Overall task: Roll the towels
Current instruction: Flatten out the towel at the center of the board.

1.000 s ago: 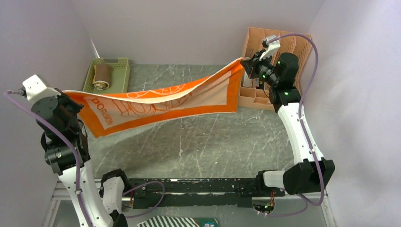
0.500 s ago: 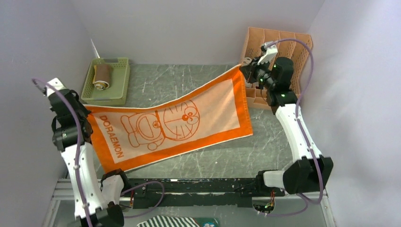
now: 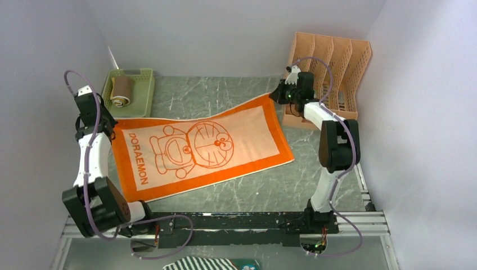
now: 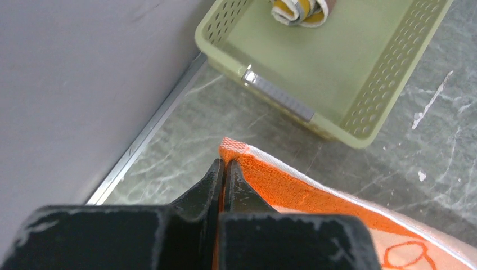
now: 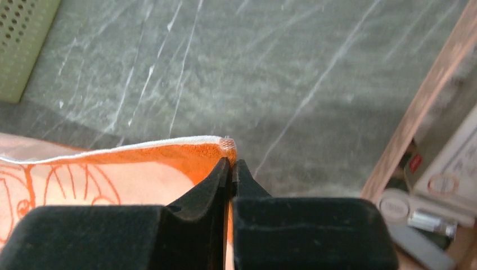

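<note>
The large orange-bordered towel [image 3: 202,147] with the DORAEMON drawing is spread face up over the table. My left gripper [image 3: 108,120] is shut on its far left corner, and the left wrist view shows the jaws [image 4: 224,164] pinching the orange edge [image 4: 315,194]. At the far right corner my right gripper [image 3: 274,95] is also shut on the cloth; the fingertips [image 5: 231,163] clamp the orange border [image 5: 140,169]. The smaller yellow-tan towel [image 3: 121,93] sits rolled up inside the pale green basket [image 3: 143,90], also seen at the top of the left wrist view [image 4: 298,10].
The green basket [image 4: 360,84] stands at the back left, just beyond the towel's left corner. A peach slotted organizer [image 3: 332,62] with small items stands at the back right, close to my right gripper. Walls close in on the left, the back and the right.
The towel was held stretched in the air between both grippers; both arms came down and its far edge is still held up off the table. Both grips stay on the corners.
</note>
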You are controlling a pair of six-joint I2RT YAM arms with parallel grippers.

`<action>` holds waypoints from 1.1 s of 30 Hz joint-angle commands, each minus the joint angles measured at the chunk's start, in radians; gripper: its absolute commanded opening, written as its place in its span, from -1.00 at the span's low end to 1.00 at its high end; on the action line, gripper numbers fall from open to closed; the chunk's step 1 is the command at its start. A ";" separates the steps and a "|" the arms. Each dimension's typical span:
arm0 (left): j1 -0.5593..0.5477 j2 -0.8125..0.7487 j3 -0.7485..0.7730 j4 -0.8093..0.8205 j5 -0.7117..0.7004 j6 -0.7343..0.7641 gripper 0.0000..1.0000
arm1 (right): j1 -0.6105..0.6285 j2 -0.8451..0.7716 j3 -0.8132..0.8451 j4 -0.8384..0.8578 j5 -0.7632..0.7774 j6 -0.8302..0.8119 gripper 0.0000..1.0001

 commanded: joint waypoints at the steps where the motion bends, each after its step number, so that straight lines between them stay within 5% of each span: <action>1: 0.003 0.074 0.060 0.233 0.044 0.076 -0.86 | -0.008 0.082 0.167 0.060 -0.046 -0.004 -1.00; 13: 0.003 0.167 0.016 0.392 0.027 0.129 -0.86 | -0.009 0.267 0.401 -0.002 -0.059 -0.032 -1.00; 33: 0.003 0.333 0.011 0.285 0.051 -0.068 -0.86 | -0.007 0.255 0.290 0.058 -0.100 -0.017 -1.00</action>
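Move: The orange towel hangs by its two far corners between both shut grippers, its near side on the board. Its middle lies about 36 cm right and 9 cm back of the left hand, some 12 cm lower; from the right hand it is about 35 cm left, 20 cm back and 8 cm lower. The green basket's middle is roughly 18 cm ahead of the left hand and 3 cm right. The wooden organizer stands some 25 cm right of the right hand and 5 cm ahead. Keep both far corners of the orange towel pinched and draw it outward over the board. Bring the left gripper about 6 cm forward towards the basket's near edge, drifting slightly left, then sink it some 6 cm without going farther out. Swing the right gripper forward alongside with a slight rise, ease it back a little and lower it again. ##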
